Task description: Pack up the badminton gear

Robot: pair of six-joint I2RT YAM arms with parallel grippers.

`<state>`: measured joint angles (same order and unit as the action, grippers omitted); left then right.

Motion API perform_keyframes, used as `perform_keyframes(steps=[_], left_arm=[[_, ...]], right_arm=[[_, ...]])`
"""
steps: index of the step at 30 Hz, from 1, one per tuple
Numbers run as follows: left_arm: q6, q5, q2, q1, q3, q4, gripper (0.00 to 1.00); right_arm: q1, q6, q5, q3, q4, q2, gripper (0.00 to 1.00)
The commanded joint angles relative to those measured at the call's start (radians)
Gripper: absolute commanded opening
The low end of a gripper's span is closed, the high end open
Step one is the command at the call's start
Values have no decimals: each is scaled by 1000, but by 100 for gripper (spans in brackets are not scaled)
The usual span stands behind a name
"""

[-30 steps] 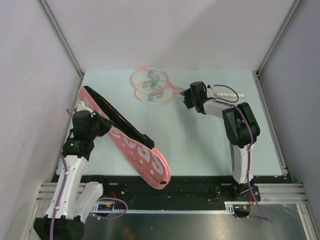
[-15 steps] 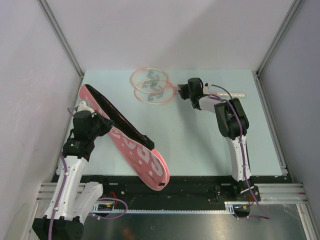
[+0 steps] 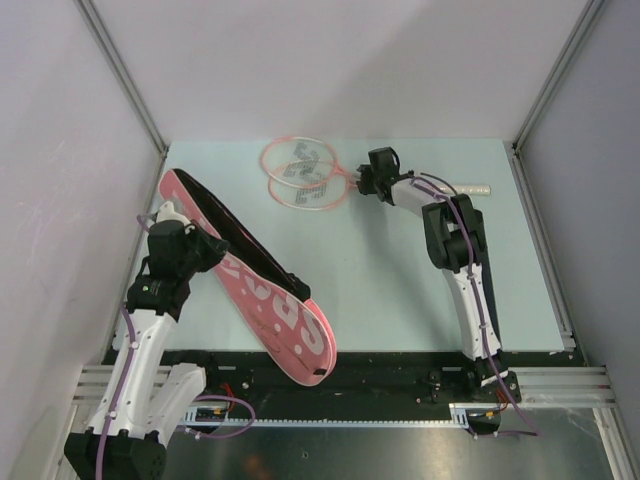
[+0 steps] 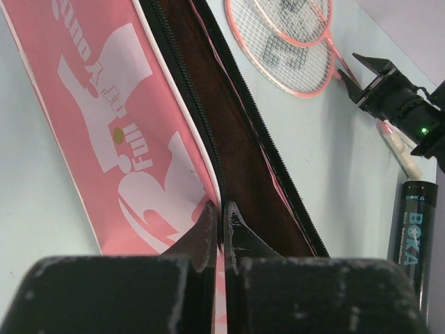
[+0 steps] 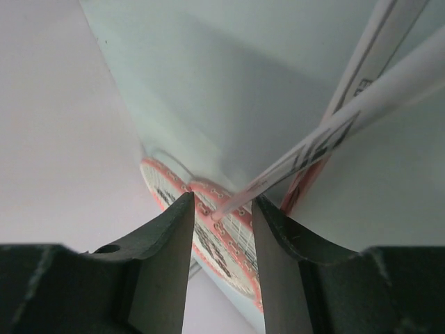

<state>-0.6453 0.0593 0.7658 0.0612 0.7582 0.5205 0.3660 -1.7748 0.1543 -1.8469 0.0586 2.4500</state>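
Observation:
The pink bag (image 3: 255, 290) with white lettering lies slanted across the left of the table, its zip open and its dark lining (image 4: 243, 146) showing. My left gripper (image 3: 207, 247) is shut on the bag's upper rim (image 4: 221, 216). Two pink-framed rackets (image 3: 300, 170) lie crossed at the far middle, with their white handles (image 3: 470, 188) pointing right. My right gripper (image 3: 372, 178) stands over the shafts just right of the heads. Its jaws (image 5: 222, 209) are apart, with one white shaft (image 5: 299, 156) between them. A dark tube (image 4: 415, 236) lies at the right of the left wrist view.
Grey walls with metal rails close in the pale blue table (image 3: 400, 280) on the left, the right and the far side. The right arm (image 3: 455, 240) stretches up the right half of the table. The bag's lower end (image 3: 315, 360) hangs over the near edge.
My right gripper has slid left along the racket shafts toward the heads, and its jaws have narrowed. The left gripper has kept its hold on the bag, which has shifted slightly.

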Motion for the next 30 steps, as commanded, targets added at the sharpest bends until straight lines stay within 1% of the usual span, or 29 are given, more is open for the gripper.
perform_keyframes(steps=[1, 4, 7, 11, 12, 14, 15, 17, 18, 19, 20, 21, 22, 23, 24, 25, 26, 27, 29, 30], left_arm=[[21, -9, -8, 6, 0, -57, 0], [16, -10, -3, 8, -3, -57, 0], [19, -13, -8, 8, -3, -57, 0], [18, -12, -13, 8, -5, -57, 0], [18, -12, -14, 6, -5, -57, 0], [18, -13, -22, 8, -8, -57, 0], [18, -15, -22, 8, -8, -57, 0], [16, -18, -22, 6, -11, -57, 0], [16, -19, -22, 8, -11, -59, 0], [12, -21, -20, 8, -11, -57, 0], [12, -24, -20, 8, -10, -57, 0], [13, -27, -17, 8, -10, -57, 0], [16, -35, -17, 8, -8, -57, 0], [15, -39, -17, 8, -8, -57, 0], [12, -44, -17, 8, -7, -57, 0], [9, -52, -14, 8, -8, -57, 0], [6, -56, -10, 8, -8, -57, 0], [7, -58, 0, 8, -5, -57, 0], [12, -58, 39, 8, 12, -56, 0], [10, -56, 53, 8, 18, -56, 0]], right_arm=[[2, -63, 97, -152, 288, 33, 43], [10, -107, 117, -210, 348, 69, 44], [10, -159, 93, -293, 412, 135, 43], [5, -138, 128, -437, 513, 224, 42], [2, -129, 139, -455, 549, 251, 38], [-6, -120, 143, -474, 567, 268, 31], [-10, -112, 136, -469, 566, 279, 24], [-13, -98, 123, -462, 576, 282, 16], [-15, -80, 129, -453, 542, 279, 3], [-15, -43, 152, -440, 500, 268, 0], [-15, 33, 160, -430, 456, 259, 0], [-16, 73, 166, -419, 376, 251, 0], [-18, 102, 174, -419, 338, 233, 0], [-16, 203, 179, -416, 280, 215, 0], [-15, 263, 189, -425, 182, 199, 0], [-15, 306, 224, -437, 166, 167, 0], [-15, 351, 222, -430, 121, 146, 0], [-21, 427, 206, -410, 12, 126, 0], [-27, 495, 185, -431, 1, 72, 0], [-35, 574, 183, -439, -2, 49, 0]])
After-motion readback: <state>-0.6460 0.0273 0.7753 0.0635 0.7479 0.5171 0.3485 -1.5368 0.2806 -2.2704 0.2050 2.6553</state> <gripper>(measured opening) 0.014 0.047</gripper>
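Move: The upper badminton racket's shaft, close to its head, lies about 2 cm ahead of the right hand and 1 cm below, level sideways; the second racket's shaft crosses beneath, about 2 cm back and 2 cm lower. The upper racket's head is roughly 17 cm to the hand's left and 6 cm ahead, the second head about 14 cm left and level with the hand. From the left hand, that upper shaft is some 34 cm ahead, 30 cm right and 17 cm below. The right hand eases about 2.5 cm forward and 1.5 cm down onto the upper racket's shaft, tipping its fingers down some 8 degrees, and from nearly half open they close and pinch the shaft beside the head. Still gripping, it then carries on about 3 cm farther forward, away from the second racket's shaft, while rising 3 cm, the wrist tipping back up and rolling its left side down, as the left hand stays put and keeps its shut fingers on the open bag's edge. ##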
